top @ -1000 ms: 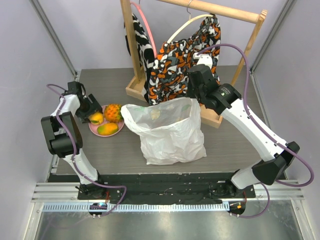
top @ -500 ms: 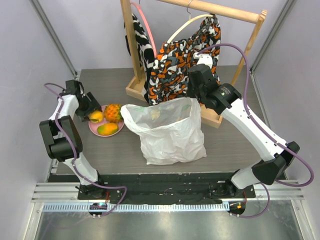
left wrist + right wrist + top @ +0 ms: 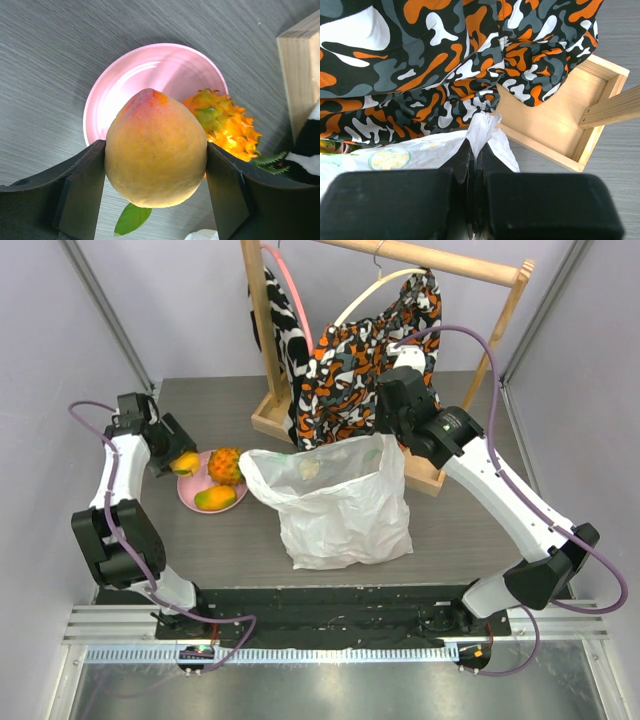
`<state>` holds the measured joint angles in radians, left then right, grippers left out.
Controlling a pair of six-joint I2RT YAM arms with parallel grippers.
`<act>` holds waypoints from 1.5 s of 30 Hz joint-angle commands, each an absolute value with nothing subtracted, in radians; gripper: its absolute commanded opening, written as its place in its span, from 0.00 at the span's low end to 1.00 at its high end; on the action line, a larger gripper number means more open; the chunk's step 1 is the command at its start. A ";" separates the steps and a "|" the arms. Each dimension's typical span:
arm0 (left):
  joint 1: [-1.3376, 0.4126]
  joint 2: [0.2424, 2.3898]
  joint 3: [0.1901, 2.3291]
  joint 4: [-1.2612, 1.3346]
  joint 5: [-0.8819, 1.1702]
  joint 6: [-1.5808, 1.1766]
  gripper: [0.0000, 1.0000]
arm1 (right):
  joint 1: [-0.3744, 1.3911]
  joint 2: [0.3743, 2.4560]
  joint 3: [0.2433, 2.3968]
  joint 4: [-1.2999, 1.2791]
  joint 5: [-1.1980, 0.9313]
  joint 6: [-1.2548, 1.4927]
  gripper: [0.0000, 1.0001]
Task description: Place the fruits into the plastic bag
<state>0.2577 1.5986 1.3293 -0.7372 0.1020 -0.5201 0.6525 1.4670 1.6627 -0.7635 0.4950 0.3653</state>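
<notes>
My left gripper [image 3: 178, 460] is shut on the pink-orange peach [image 3: 156, 148], also seen in the top view [image 3: 186, 462], and holds it above the left edge of the pink plate [image 3: 188, 494]. The orange pineapple [image 3: 226, 466] and the yellow-green mango [image 3: 214, 499] lie on the plate. The pineapple also shows in the left wrist view [image 3: 225, 122]. The white plastic bag [image 3: 340, 506] stands open in the middle. My right gripper [image 3: 392, 440] is shut on the bag's right handle loop [image 3: 484, 126] and holds it up. The red and round yellow fruits are not in view.
A wooden rack [image 3: 270, 420] with a box base [image 3: 555, 120] stands behind the bag, hung with an orange-black-white patterned cloth [image 3: 360, 355]. A green leaf [image 3: 131, 219] sticks out from the peach. Grey walls close in the left and right sides.
My left gripper has lifted the peach off the plate. The right arm and the bag have not moved.
</notes>
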 commanded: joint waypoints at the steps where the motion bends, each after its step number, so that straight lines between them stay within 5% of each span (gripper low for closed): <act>1: 0.265 1.513 1.361 -0.735 0.124 -0.557 0.43 | 0.650 1.417 1.678 -0.706 0.500 0.359 0.01; 21: 0.135 1.393 1.644 -0.818 0.127 -0.601 0.41 | 0.649 1.381 1.620 -0.693 0.457 0.394 0.01; 29: -0.098 1.424 1.816 -0.830 0.097 -0.614 0.41 | 0.650 1.367 1.602 -0.681 0.463 0.388 0.01; 45: -0.551 1.431 1.671 -0.709 0.060 -0.703 0.41 | 0.650 1.362 1.589 -0.701 0.429 0.428 0.01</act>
<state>-0.5144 1.4410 1.7084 -0.7662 0.0731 -0.6872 0.6525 1.3933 1.5875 -0.7265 0.4381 0.4011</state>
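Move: The left gripper already holds the peach, clear of the plate. The bag's open mouth lies about 37 cm to its right, some 7 cm back and roughly 9 cm higher. Close by, the pineapple is 11 cm right and 5 cm ahead, the mango 7 cm right and 5 cm back, both about 9 cm below. From the right gripper, still pinching the rim, the mouth's middle is about 17 cm left, 4 cm back and 9 cm lower. Keep the peach pinched and lift the left gripper some 24 cm almost straight up, then swing it about 30 cm right, over the plate and towards the bag's mouth, easing back and slightly down at the end. Meanwhile tip the fingers up about 30 degrees and turn the wrist clockwise. With the right gripper, keep the rim pinched, giving barely a centimetre back. ##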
